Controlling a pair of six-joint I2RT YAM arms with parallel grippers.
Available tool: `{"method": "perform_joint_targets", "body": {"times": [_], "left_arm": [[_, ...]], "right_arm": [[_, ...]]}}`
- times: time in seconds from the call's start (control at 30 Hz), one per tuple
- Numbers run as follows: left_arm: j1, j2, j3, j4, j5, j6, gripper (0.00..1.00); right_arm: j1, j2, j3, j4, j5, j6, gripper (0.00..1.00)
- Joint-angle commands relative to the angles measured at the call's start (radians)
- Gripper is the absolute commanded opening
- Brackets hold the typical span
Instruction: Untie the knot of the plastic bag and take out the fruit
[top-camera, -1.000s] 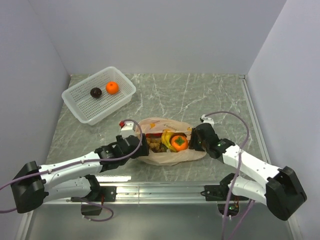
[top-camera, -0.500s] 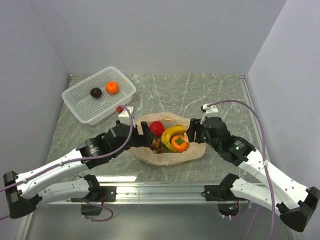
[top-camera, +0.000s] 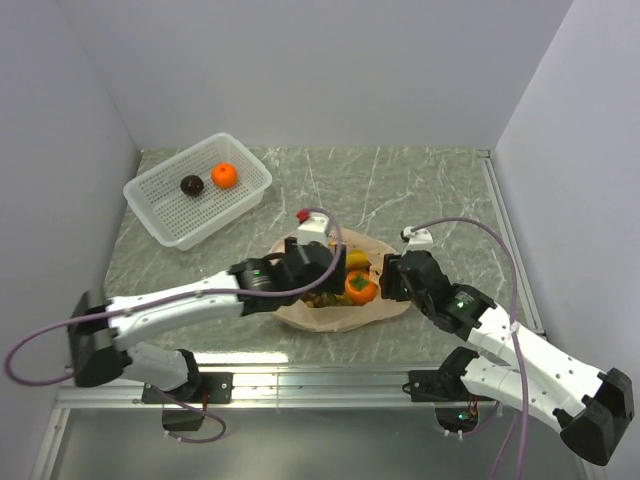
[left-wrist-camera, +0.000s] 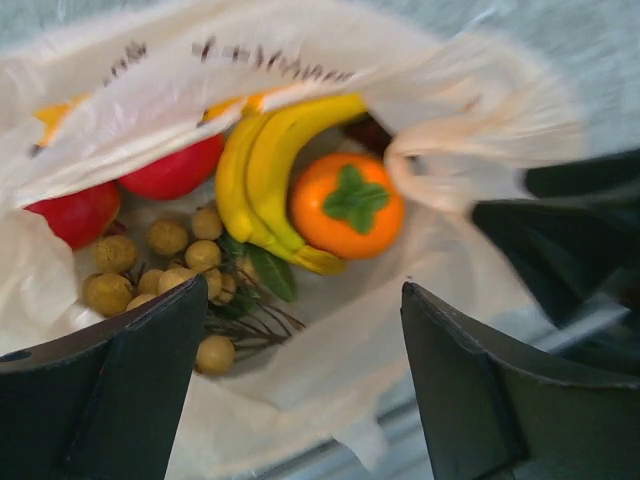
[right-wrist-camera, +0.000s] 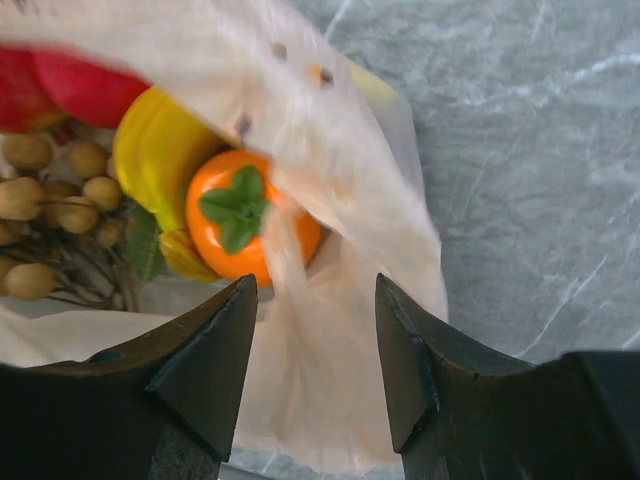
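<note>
The plastic bag (top-camera: 335, 316) lies near the table's front edge with its mouth open; the knot is out of view. The fruit shows inside it: yellow bananas (left-wrist-camera: 262, 165), an orange persimmon (left-wrist-camera: 347, 205), a red apple (left-wrist-camera: 175, 170) and small brown balls (left-wrist-camera: 165, 262). My left gripper (top-camera: 330, 272) hovers over the bag's middle, open (left-wrist-camera: 305, 300), with the open bag and its fruit below its jaws. At the bag's right end my right gripper (top-camera: 385, 279) is open (right-wrist-camera: 315, 290), its jaws astride a loose fold of bag plastic (right-wrist-camera: 320, 350) next to the persimmon (right-wrist-camera: 250, 220) without pinching it.
A white mesh basket (top-camera: 160, 225) stands at the back left, holding a tangerine (top-camera: 224, 176) and a dark brown round fruit (top-camera: 192, 185). Grey walls close the table on three sides. The marble tabletop (top-camera: 400, 190) stretches behind the bag.
My left arm has swung right from the bag's left end to above its middle, now covering the apple in the top view. The right gripper has shifted slightly at the bag's right end.
</note>
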Motion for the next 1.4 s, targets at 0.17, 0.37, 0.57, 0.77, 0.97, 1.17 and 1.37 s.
{"method": "perform_joint_targets", "body": {"times": [0.17, 0.37, 0.57, 0.77, 0.97, 1.17, 1.37], "left_arm": [[0.117, 0.243, -0.014, 0.196, -0.027, -0.066, 0.83], [0.135, 0.42, 0.049, 0.224, -0.009, -0.061, 0.83], [0.137, 0.49, 0.052, 0.245, 0.051, -0.074, 0.81], [0.137, 0.543, 0.07, 0.235, 0.065, -0.055, 0.72], [0.137, 0.458, 0.043, 0.267, 0.048, -0.029, 0.36], [0.138, 0.337, -0.031, 0.337, 0.027, 0.009, 0.29], [0.155, 0.247, -0.096, 0.366, 0.057, 0.055, 0.32]], "right_arm": [[0.004, -0.025, -0.087, 0.13, 0.054, 0.08, 0.57], [0.006, -0.028, -0.113, 0.158, 0.014, 0.086, 0.57], [0.004, -0.031, -0.138, 0.188, 0.002, 0.088, 0.57], [0.004, -0.016, -0.155, 0.224, -0.004, 0.089, 0.57], [0.004, 0.003, -0.156, 0.239, 0.014, 0.095, 0.57], [0.006, 0.018, -0.159, 0.242, 0.016, 0.102, 0.56], [-0.022, 0.023, -0.144, 0.204, 0.037, 0.126, 0.56]]}}
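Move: The bananas lie in the open bag, about 7 cm ahead of the left hand, 2 cm to its right and 17 cm below. The persimmon is some 4 cm to their right and 2 cm nearer; the small brown fruits sit 9 cm left and 2 cm nearer; a red fruit is 6 cm left of them and 4 cm farther out. From the right hand the bananas are roughly 10 cm left, 4 cm ahead and 9 cm down. The left hand drops about 16 cm and forward 7, pinches the bananas, then lifts them some 6 cm. ##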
